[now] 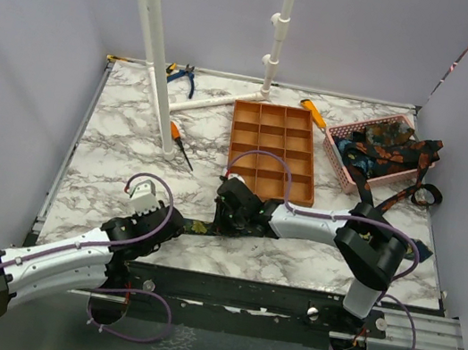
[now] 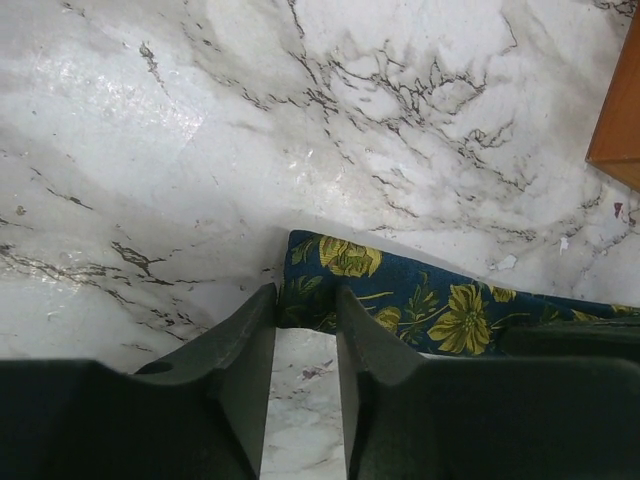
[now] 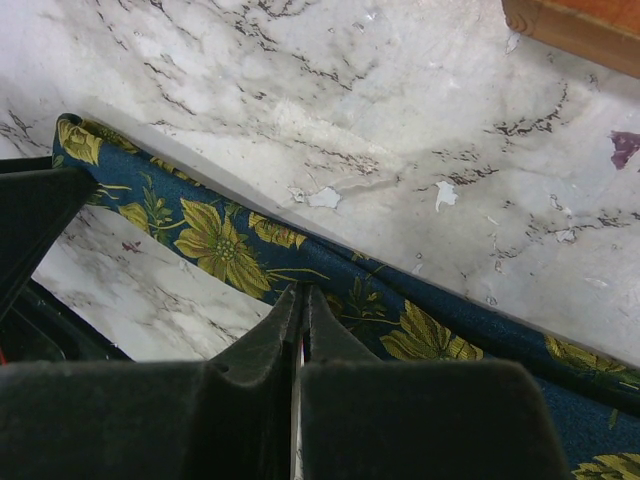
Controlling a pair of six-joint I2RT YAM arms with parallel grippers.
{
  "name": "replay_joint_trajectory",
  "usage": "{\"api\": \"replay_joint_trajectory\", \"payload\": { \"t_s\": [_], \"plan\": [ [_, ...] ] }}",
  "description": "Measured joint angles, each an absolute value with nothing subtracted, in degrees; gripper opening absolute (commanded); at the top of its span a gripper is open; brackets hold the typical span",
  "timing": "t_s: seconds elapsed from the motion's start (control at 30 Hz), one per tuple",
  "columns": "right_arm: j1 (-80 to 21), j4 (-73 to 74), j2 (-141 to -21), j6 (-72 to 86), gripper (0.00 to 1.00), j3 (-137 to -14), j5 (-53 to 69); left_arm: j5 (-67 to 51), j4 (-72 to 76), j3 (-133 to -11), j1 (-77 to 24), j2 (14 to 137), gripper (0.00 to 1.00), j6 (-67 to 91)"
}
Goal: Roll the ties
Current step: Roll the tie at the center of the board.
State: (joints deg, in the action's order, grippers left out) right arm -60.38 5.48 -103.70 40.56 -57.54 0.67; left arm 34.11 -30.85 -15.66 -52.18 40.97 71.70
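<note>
A navy tie with yellow flowers (image 1: 196,225) lies along the table's front, between the two grippers. In the left wrist view its end (image 2: 400,290) sits just past my fingertips (image 2: 262,305). My left gripper (image 2: 303,298) is open, with bare marble showing in the gap between the jaws. My right gripper (image 3: 301,292) is shut, its tips on the near edge of the tie (image 3: 225,245), which looks slightly raised off the table. In the top view the left gripper (image 1: 174,219) and right gripper (image 1: 224,219) are close together. More ties (image 1: 393,149) are heaped in the pink basket.
The orange compartment tray (image 1: 233,139) stands just behind the right gripper. The pink basket (image 1: 339,157) is at the back right, with ties trailing over its edge. A white pipe stand (image 1: 159,62), blue pliers (image 1: 182,75) and an orange screwdriver (image 1: 177,138) are at the back left.
</note>
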Motion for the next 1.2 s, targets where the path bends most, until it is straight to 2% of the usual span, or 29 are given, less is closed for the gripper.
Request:
{"api": "replay_joint_trajectory", "payload": {
  "t_s": [0.17,0.4,0.67,0.9,1.2],
  "plan": [
    [-60.38,4.82,-103.37,40.58,0.01,-56.95,0.43,34.30,-30.68,-15.66,-52.18,42.50,0.01,71.92],
    [-60.38,5.19,-102.69,40.51,0.03,-56.53,0.05,34.37,-29.71,-15.66,-52.18,43.29,0.00,71.92],
    [-60.49,10.70,-102.04,38.09,0.01,-60.05,0.86,34.37,-29.65,-14.66,-52.18,37.78,0.00,71.88],
    [-61.56,11.20,-105.21,35.48,0.00,-66.52,3.09,34.37,-29.67,-14.28,-52.18,36.77,0.00,71.72],
    [-61.69,12.01,-110.08,35.07,0.00,-67.70,6.09,34.37,-29.69,-14.28,-52.18,35.29,0.00,70.41]
  ]
}}
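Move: The tie's folded left end lies right at the left hand's still-open fingertips, less than 1 cm below them. From the right hand's closed tips, low over the tie, that same end is about 8 cm left and 1 cm nearer the base. The wooden tray's middle stands some 22 cm ahead and 19 cm right of the left hand, and the orange screwdriver roughly 22 cm ahead and 2 cm left of it. The tie's folded end is pinched between the left fingers as they shut fully while sinking a little; the left hand then rises 1 to 2 cm, keeping its grip. The right hand, fingers shut, lifts about 3 cm off the tie while swinging left, then comes down on the tie about 3 cm nearer that end, turning some 10 degrees counter-clockwise. ##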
